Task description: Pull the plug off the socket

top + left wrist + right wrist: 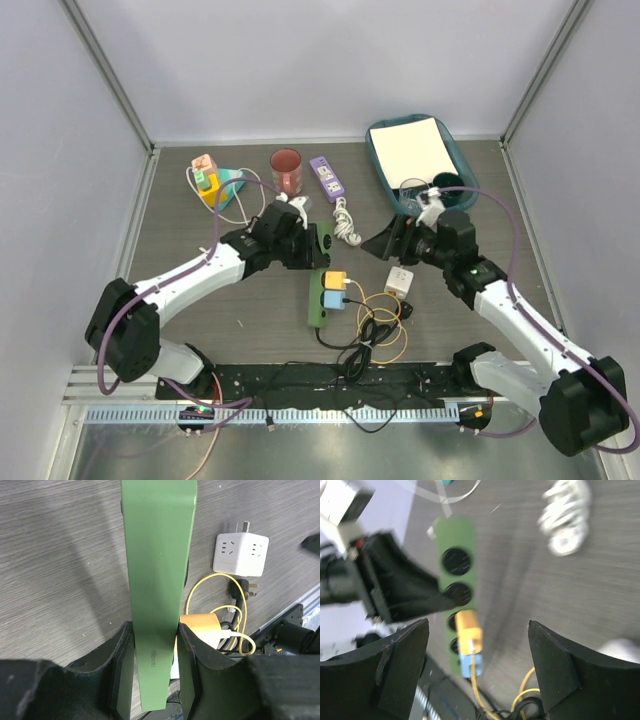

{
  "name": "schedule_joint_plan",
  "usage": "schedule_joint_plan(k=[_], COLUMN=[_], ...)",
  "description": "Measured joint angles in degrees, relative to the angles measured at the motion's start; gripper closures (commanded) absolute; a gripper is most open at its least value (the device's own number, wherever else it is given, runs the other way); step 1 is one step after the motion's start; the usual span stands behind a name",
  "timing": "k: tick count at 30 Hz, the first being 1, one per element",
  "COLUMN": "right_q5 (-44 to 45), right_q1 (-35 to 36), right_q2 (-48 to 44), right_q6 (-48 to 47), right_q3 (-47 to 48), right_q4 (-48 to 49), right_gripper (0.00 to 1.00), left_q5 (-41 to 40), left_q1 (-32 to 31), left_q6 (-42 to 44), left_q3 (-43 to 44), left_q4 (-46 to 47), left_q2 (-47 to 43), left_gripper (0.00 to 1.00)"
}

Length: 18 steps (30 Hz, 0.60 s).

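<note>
The green power strip (315,312) lies mid-table, its far end between my left fingers. A yellow cube (335,279) and, just nearer, the pale-blue plug (333,299) sit in its outlets. My left gripper (317,258) is shut on the strip's far end; in the left wrist view (155,647) both pads press the strip's (157,570) sides, and the plug shows only as a sliver (174,668). My right gripper (385,240) is open and empty, up and to the right of the strip. The blurred right wrist view (477,627) shows the strip (454,540), cube (468,625) and plug (471,662) between its wide jaws.
A white cube adapter (399,280) lies right of the strip, with a yellow cable and black cords (380,325) coiled near it. Behind are a purple strip (326,178) with white cord (343,220), a red cup (286,170), a teal tray (455,160) and coloured blocks (207,180).
</note>
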Motion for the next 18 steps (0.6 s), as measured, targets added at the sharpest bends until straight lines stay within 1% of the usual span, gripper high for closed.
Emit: schedule_joint_plan(k=[3,6,13,18], right_q5=[-3.10,-4.70,-3.43,-1.20], right_q1=[6.99,11.82,15.50,19.08], right_q2=[2.47,5.18,8.70,11.93], right_q6=[0.90,1.38,2.27,2.86], right_q3=[-1.70,-3.15,-4.00,-4.02], right_q4=[6.34,10.84,17.05,19.23], right_gripper=[0.17,0.28,0.36,0.42], left_q5=[1.03,1.86,2.56,2.71], left_q1=[0.00,0.00,0.00,0.13], left_q6=[0.07,0.22,0.28,0.28], left_q3=[-0.17,-0.85,-1.33,-1.36], left_q4=[0.55,1.27,2.29,2.56], left_q2=[-0.44,-1.90,-4.98,-5.22], left_gripper=[1.00,1.00,1.00,1.00])
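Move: The orange plug sits in the green strip, roughly 12 cm to the right hand's left, 5 cm back and 7 cm below. The blue plug is about 4 cm nearer the base than the orange one, while the white adapter lies on the table some 6 cm to the right of this hand, 2 cm back and 14 cm below. From the left hand, the orange plug is about 4 cm back, 4 cm to the right and nearly level. The left fingers keep their pinch on the green strip and raise it about 3 cm with a slight tilt. The open right hand sweeps left some 10 cm, drawing back 5 cm and sinking 3 cm, and turns about 20 degrees counter-clockwise; its fingers narrow part-way around the orange plug without yet closing on it. ##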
